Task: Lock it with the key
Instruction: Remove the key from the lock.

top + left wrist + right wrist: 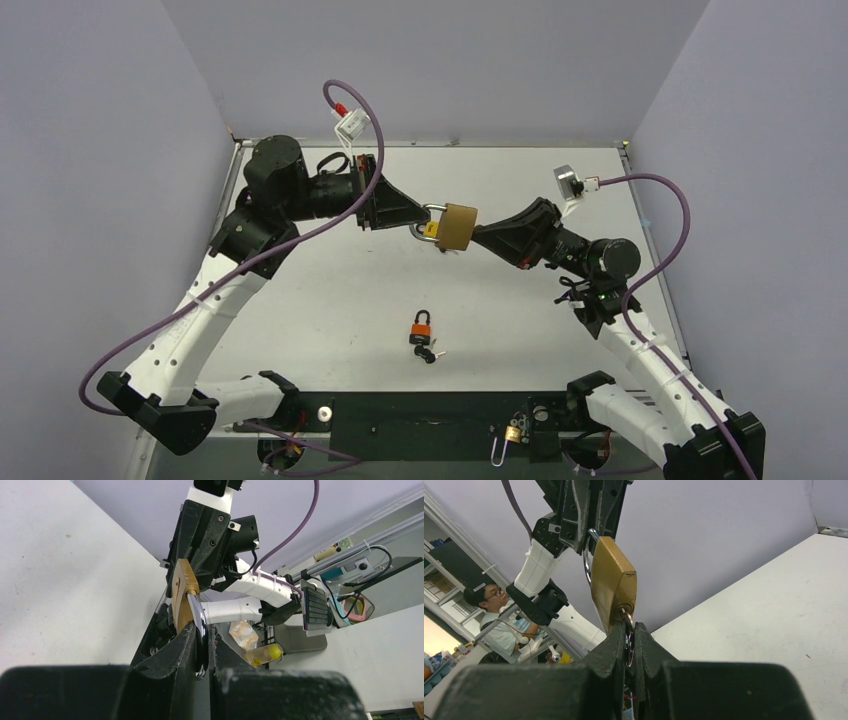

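A brass padlock (458, 227) hangs in the air above the table's middle, between the two arms. My left gripper (422, 222) is shut on its steel shackle (199, 621); the brass body (181, 597) shows just beyond my fingers. My right gripper (484, 236) is shut on the key (627, 630), which sits in the keyhole at the bottom of the lock body (613, 582). The key's blade is hidden inside the lock.
A small orange padlock (422, 326) with dark keys (429, 353) lies on the white table (300, 310) near the front. Another brass padlock (512, 434) rests on the black base plate between the arm bases. Grey walls close in on three sides.
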Motion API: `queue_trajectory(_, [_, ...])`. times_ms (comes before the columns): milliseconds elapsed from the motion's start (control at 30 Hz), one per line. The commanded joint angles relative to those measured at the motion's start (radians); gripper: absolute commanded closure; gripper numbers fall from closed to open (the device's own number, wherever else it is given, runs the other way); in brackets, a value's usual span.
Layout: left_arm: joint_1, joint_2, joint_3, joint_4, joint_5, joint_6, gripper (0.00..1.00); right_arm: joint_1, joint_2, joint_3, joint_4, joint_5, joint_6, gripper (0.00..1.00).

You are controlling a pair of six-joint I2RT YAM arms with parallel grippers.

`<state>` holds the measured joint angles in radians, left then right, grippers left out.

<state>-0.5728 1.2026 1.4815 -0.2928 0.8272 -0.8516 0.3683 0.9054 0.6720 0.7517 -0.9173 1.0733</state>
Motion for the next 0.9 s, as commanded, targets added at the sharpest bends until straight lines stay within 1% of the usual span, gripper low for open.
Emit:
queue_trajectory(0, [0.028,-0.029,0.017,0.155,0.036,-0.039,1.0,-0.003,-0.026,0.035,-0.03,0.031,-0.068,1.0])
queue_trajectory(167, [0.089,-0.036,0.002,0.212,0.073,-0.076,1.0,-0.04,-0.047,0.0,-0.051,0.03,-0.088,1.0])
queue_trajectory(333, [0.153,-0.046,-0.018,0.249,0.109,-0.105,1.0,-0.12,-0.044,-0.066,-0.026,0.013,-0.07,1.0])
queue_trajectory(400, [0.16,-0.046,-0.024,0.231,0.096,-0.089,1.0,-0.154,-0.042,-0.08,-0.086,0.025,-0.109,1.0])
queue_trajectory(433, [0.158,-0.044,-0.029,0.201,0.086,-0.077,1.0,-0.164,-0.043,-0.067,-0.212,0.064,-0.198,1.0])
queue_trajectory(467, [0.15,-0.037,-0.048,0.183,0.057,-0.054,1.0,-0.173,-0.043,-0.05,-0.319,0.154,-0.254,1.0])
queue_trajectory(500, [0.142,-0.028,-0.062,0.157,0.017,-0.042,1.0,-0.17,-0.037,-0.014,-0.528,0.212,-0.365,1.0])
queue_trajectory(533, [0.118,-0.023,-0.092,0.144,-0.005,-0.016,1.0,-0.167,-0.031,0.002,-0.61,0.313,-0.404,1.0])
queue_trajectory(567, [0.102,-0.009,-0.105,0.102,-0.078,0.023,1.0,-0.164,-0.011,0.027,-0.74,0.364,-0.445,1.0])
queue_trajectory(600, [0.059,0.001,-0.125,0.079,-0.124,0.045,1.0,-0.164,0.0,0.035,-0.834,0.457,-0.453,1.0])
queue_trajectory(633, [0.038,0.032,-0.132,0.042,-0.21,0.1,1.0,-0.163,0.027,0.049,-0.874,0.5,-0.462,1.0])
queue_trajectory(667, [-0.011,0.053,-0.145,0.028,-0.25,0.112,1.0,-0.161,0.038,0.053,-0.936,0.577,-0.467,1.0])
queue_trajectory(700, [-0.033,0.093,-0.153,0.026,-0.311,0.12,1.0,-0.157,0.06,0.056,-0.961,0.614,-0.472,1.0])
queue_trajectory(733, [-0.068,0.116,-0.181,0.045,-0.328,0.113,1.0,-0.155,0.078,0.057,-1.011,0.696,-0.471,1.0])
queue_trajectory(800, [-0.115,0.187,-0.219,0.124,-0.373,0.083,1.0,-0.152,0.103,0.054,-1.071,0.781,-0.465,1.0])
queue_trajectory(867, [-0.155,0.272,-0.225,0.192,-0.415,0.061,1.0,-0.151,0.122,0.043,-1.096,0.819,-0.461,1.0])
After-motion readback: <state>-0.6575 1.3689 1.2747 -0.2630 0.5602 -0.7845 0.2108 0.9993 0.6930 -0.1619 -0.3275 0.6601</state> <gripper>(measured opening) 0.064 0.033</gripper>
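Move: The right fingers already grip the key in the brass padlock's bottom; the lock body lies about 4 cm left, 1 ahead and 1 above. Far below, some 35 cm, the orange padlock stands about 9 cm left and level, the yellow padlock 7 left and 21 ahead. For the left hand, holding the shackle, the brass padlock's body is roughly 6 cm right and 2 back, level in height. The right hand draws the key out, sinking some 20 cm forward and right; the left lowers the padlock. ##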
